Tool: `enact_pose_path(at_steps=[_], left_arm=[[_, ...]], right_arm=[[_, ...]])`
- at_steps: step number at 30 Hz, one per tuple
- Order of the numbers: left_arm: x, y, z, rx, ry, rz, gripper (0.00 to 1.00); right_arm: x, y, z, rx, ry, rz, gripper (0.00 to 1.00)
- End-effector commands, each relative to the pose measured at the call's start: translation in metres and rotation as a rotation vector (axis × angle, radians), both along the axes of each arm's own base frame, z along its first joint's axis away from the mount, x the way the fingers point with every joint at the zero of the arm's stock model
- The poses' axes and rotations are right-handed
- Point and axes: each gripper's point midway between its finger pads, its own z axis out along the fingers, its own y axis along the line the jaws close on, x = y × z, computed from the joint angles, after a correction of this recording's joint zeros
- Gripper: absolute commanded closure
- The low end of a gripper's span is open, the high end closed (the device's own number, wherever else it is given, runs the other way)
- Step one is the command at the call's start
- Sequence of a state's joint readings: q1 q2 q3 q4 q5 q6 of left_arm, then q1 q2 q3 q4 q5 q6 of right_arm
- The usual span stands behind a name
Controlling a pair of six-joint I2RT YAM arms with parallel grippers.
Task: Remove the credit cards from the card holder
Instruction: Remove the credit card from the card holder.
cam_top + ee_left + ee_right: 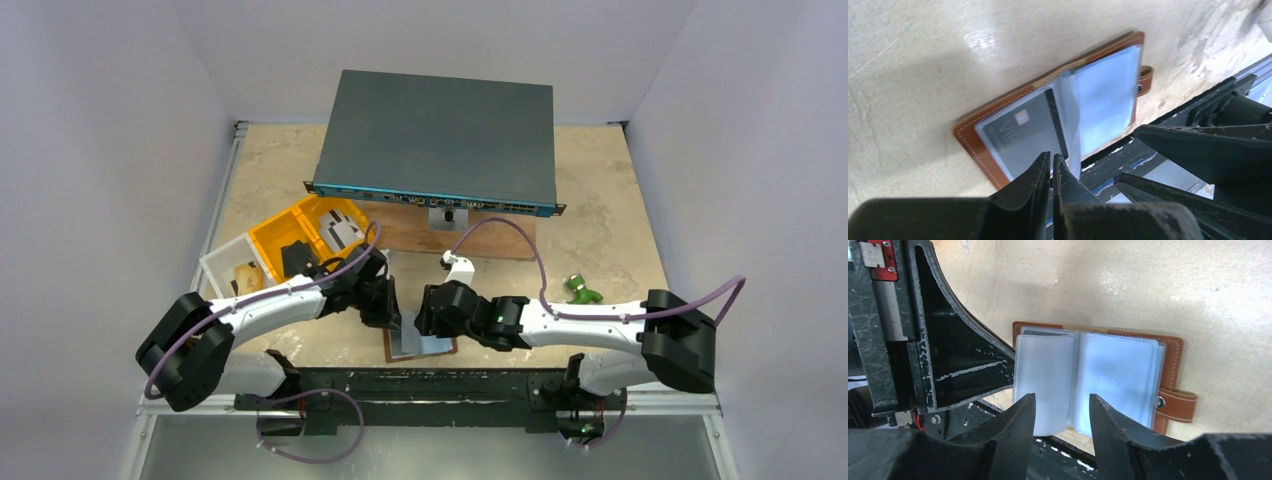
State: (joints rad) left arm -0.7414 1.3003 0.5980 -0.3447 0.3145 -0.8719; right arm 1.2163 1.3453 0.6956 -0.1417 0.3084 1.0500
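Note:
The card holder (pixel 973 142) lies open near the table's front edge, brown leather with pale blue clear pockets (pixel 1118 372) and a strap tab (pixel 1179 406). A dark credit card (pixel 1023 131) marked VIP sits inside its left pocket. My left gripper (pixel 1052 159) is shut, its tips at the near edge of that pocket, and I see nothing between them. My right gripper (pixel 1063 402) is open, its fingers astride the near edge of a raised pocket leaf (pixel 1043 375) without touching it. From above, both grippers (pixel 385 305) (pixel 428 315) meet over the card holder (pixel 425 346).
A yellow tray (pixel 275 232) at the left holds a white-grey card (pixel 345 232) and a black one (pixel 298 257). A clear box (pixel 222 268) adjoins it. A network switch (pixel 440 140) on a wooden board (pixel 400 238) stands behind. A green toy (pixel 578 290) lies right. The metal front rail (pixel 430 382) is close.

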Motion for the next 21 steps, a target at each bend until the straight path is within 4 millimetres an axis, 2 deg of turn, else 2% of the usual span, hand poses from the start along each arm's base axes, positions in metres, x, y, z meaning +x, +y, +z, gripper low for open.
enact_pose_path(at_steps=[1, 11, 14, 21], left_arm=[[0.011, -0.026, 0.026, -0.084, -0.056, -0.040, 0.94], [0.014, -0.067, 0.020, -0.093, -0.023, -0.112, 0.93], [0.015, -0.077, 0.013, -0.085, -0.004, -0.122, 0.93], [0.013, -0.082, -0.008, -0.047, 0.033, -0.122, 0.92]], right_arm=[[0.010, -0.010, 0.018, 0.008, -0.034, -0.068, 0.56], [0.007, -0.040, 0.023, -0.003, -0.043, -0.124, 0.56], [0.005, -0.050, 0.022, -0.012, -0.042, -0.144, 0.56], [0.002, -0.058, 0.016, -0.016, -0.030, -0.153, 0.55]])
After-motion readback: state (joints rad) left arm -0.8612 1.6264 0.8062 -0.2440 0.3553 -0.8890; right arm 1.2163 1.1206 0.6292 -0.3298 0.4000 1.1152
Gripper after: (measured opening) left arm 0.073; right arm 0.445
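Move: The half-turned clear page of the card holder stands roughly 3 cm to the right of the left hand's closed fingertips, about 1 cm back and 1 cm below. The grey VIP card in the left pocket lies about 3 cm below that hand, 1 cm back and 1 cm right; the right-hand pages are about 7 cm right, 1 cm back and 3 cm down. From the right hand, the half-turned page is about 2 cm left, 2 cm back and 4 cm below. The half-turned page is swept over to the right by the left hand's closed fingertips: they travel about 7 cm right, lifting slightly at first, then sinking onto the right-hand pages with a small clockwise turn. The right hand, fingers staying open and empty, clears the way by drawing off some 5 cm to the right and rising before it dips a little. ##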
